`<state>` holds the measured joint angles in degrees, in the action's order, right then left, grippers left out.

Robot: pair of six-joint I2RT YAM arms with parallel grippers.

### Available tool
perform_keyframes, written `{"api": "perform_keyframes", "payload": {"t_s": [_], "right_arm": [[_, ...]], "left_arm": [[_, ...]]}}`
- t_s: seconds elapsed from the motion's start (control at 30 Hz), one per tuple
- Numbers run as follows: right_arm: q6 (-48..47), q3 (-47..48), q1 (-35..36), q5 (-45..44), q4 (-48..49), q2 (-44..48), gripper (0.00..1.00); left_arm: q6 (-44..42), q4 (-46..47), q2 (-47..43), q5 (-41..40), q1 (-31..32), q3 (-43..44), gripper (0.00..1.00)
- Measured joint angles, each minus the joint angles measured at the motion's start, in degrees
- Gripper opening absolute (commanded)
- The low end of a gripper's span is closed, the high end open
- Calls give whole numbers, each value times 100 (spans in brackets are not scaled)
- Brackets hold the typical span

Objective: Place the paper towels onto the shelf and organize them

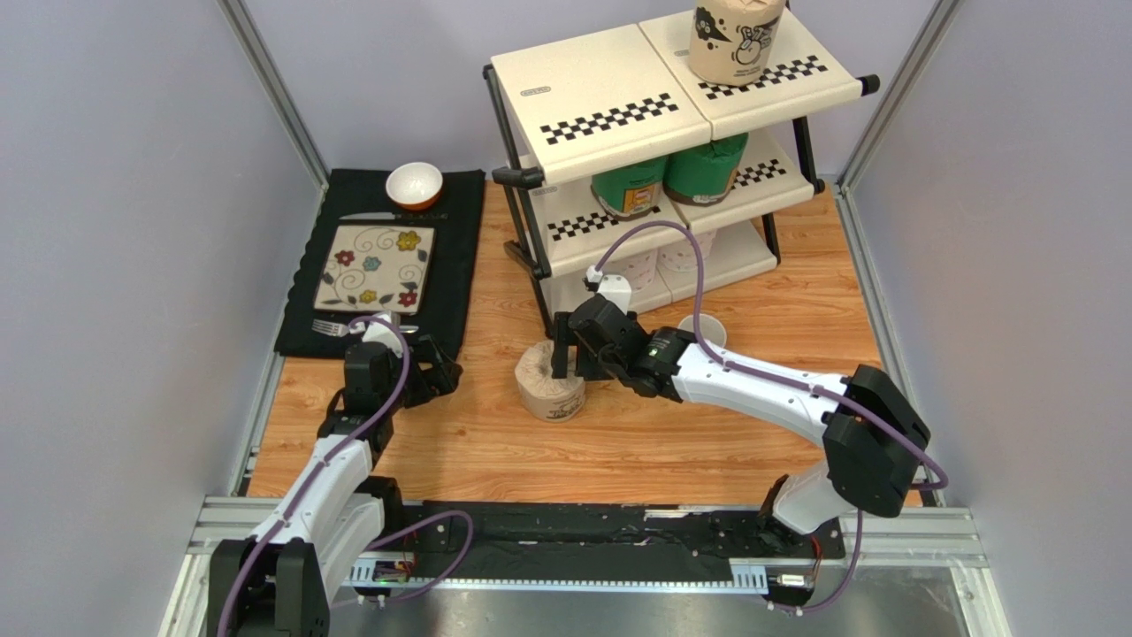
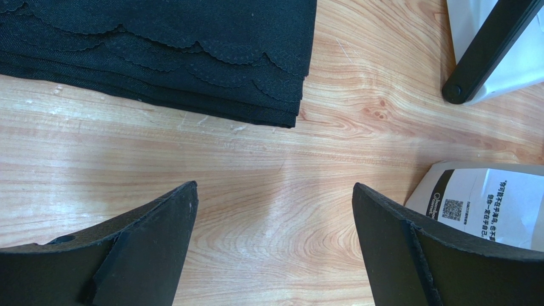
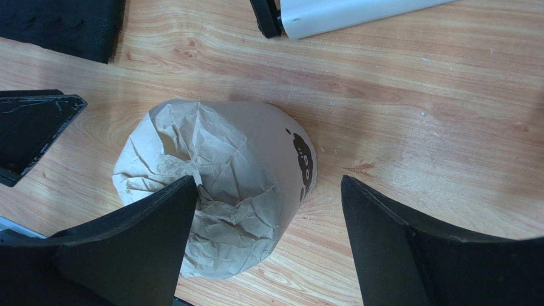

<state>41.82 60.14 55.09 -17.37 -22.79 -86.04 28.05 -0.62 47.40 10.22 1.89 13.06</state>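
One brown kraft paper towel roll [image 1: 549, 382] stands on end on the wooden table in front of the shelf [image 1: 611, 80]. My right gripper [image 1: 571, 348] hangs over it, open. In the right wrist view the left finger [image 3: 147, 236] covers part of the crumpled top of the roll [image 3: 223, 166], while the right finger [image 3: 408, 242] stands apart over bare wood. On the shelf, a brown roll [image 1: 735, 40] sits on the top tier, two green rolls [image 1: 629, 186] [image 1: 706, 169] on the middle tier and two white ones [image 1: 651, 272] on the bottom. My left gripper [image 1: 439, 365] is open over bare wood [image 2: 274, 186].
A black placemat [image 1: 452, 266] with a floral plate [image 1: 376, 266], a fork and an orange bowl [image 1: 415, 185] lies at the left. A small white cup [image 1: 702, 329] stands behind the right arm. The shelf's black foot [image 2: 454, 92] and a printed white label [image 2: 485, 204] show at the left wrist view's right side.
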Motion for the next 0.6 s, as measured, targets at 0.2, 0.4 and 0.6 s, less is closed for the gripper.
{"api": "perform_keyframes", "payload": {"t_s": [0.2,0.4,0.6], "right_arm": [[50,2,0,136,39,-234,82],[81,0,0,173,127,-249,68],[83,-2,0,280,229,-249,64]], "left_arm": [[0,0,20,9,0,0,99],[0,2,37,22,0,0,99],[2,2,42,31,0,0,99]]}}
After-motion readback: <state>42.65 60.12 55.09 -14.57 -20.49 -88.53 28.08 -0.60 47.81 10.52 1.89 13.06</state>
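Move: To the right hand's left by some 4 cm, 2 cm nearer the base and about 6 cm below it stands the last brown paper towel roll. The front left foot of the shelf lies about 7 cm ahead of this hand, 3 cm to its left and 11 cm down; the mug stands 18 cm to its right, 4 cm farther out and 7 cm lower. From the left hand, the same roll is about 15 cm to the right, 2 cm back and level in height. Easing down about 1.5 cm over the roll and then levelling off, the right hand also creeps about 1.5 cm left as its fingers close by roughly a quarter of their range. They straddle the roll's right wall, the left finger at the crumpled middle of its top and the right finger coming in beside the outer side. ##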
